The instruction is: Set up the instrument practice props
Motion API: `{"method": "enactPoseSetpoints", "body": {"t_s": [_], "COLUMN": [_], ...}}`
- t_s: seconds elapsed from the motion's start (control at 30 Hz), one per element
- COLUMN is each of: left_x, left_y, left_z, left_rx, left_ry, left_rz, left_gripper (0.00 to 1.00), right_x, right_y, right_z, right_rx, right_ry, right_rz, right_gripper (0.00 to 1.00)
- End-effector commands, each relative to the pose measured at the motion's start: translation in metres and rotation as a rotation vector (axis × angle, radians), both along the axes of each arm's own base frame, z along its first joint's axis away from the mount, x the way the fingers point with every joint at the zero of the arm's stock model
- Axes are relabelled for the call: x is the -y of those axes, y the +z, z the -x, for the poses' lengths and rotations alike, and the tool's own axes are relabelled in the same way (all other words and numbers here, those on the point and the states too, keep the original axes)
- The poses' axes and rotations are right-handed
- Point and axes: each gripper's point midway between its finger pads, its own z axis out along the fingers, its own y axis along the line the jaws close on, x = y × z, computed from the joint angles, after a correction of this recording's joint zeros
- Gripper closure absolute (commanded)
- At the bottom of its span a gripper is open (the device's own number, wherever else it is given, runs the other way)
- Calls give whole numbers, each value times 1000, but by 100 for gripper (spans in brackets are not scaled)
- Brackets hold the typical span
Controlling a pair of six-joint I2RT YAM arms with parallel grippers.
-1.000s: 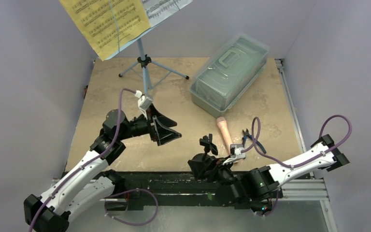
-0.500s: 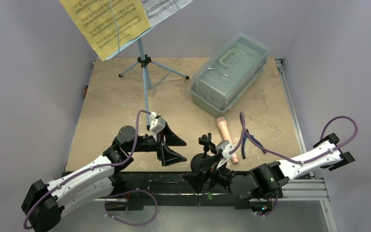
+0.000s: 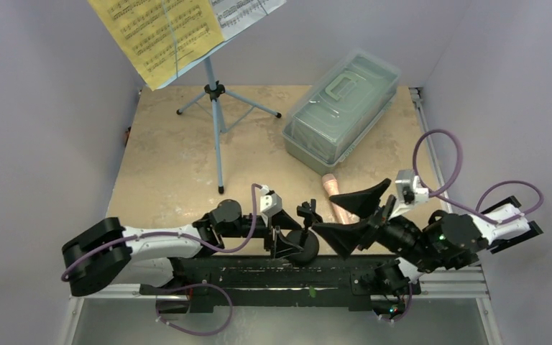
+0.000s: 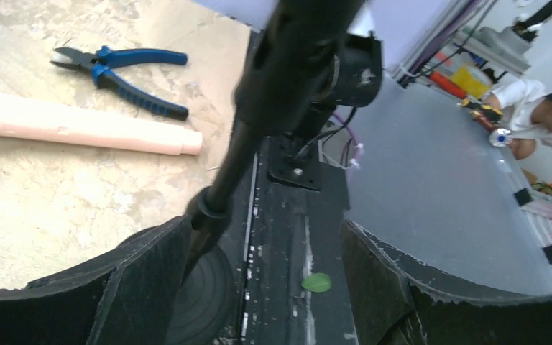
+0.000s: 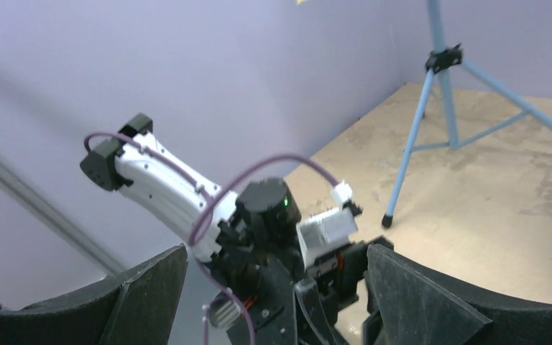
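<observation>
The light blue music stand stands at the back left with yellow sheets and white sheets on it; its tripod legs show in the right wrist view. The short black mic stand stands upright at the table's near edge. My left gripper is open, and the stand's pole runs between its fingers, close to the left finger. The peach-pink microphone lies flat just behind it, also in the left wrist view. My right gripper is wide open and empty, raised to the right of the mic stand.
A clear lidded plastic box sits at the back right. Blue-handled pliers lie beyond the microphone; in the top view my right gripper hides them. The black base rail runs along the near edge. Purple walls close in on both sides.
My right gripper has pulled away from the mic stand, up and to the right, still wide open. My left gripper has swung down and right to straddle the stand's pole.
</observation>
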Motion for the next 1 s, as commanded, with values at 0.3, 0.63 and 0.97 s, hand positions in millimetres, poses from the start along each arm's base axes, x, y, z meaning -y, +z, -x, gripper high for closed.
{"method": "enactPoseSetpoints", "body": {"t_s": [0.3,0.63,0.97], "left_x": [51,-43,-123], "left_y": [41,54,38], "left_z": [-57,-134,-149], "left_rx": [159,329,267], "left_ry": [256,848,1175], "left_rz": [226,-34,-86], "left_gripper": [62,100,100], "right_x": [54,58,13], "right_y": [3,-20,-69], "right_z": [-48,-65,-121], "right_rx": [20,88,48], "right_ry": [-259,-448,-527], "right_rz": [-61,41,230], "right_gripper": [1,1,1]}}
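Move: The upright mic stand's pole is about 5 cm ahead of the left hand and 5 cm to its right, its middle some 6 cm lower. The microphone lies about 13 cm beyond the stand and 12 cm to its right, flat on the table; the music stand's nearest foot is roughly 23 cm ahead of the left hand and 21 cm left. From the high right hand, the microphone is about 18 cm ahead, 6 cm right and 39 cm below. Bring the left gripper about 5 cm right and a little forward, close it around the mic stand's pole just under the clip, then sweep the stand forward and some 14 cm left towards the music stand's near foot, rising slightly and turning about 60 degrees counter-clockwise. Meanwhile take the empty, open right hand forward and right towards the microphone, swinging its fingers clockwise and ending slightly lower. ##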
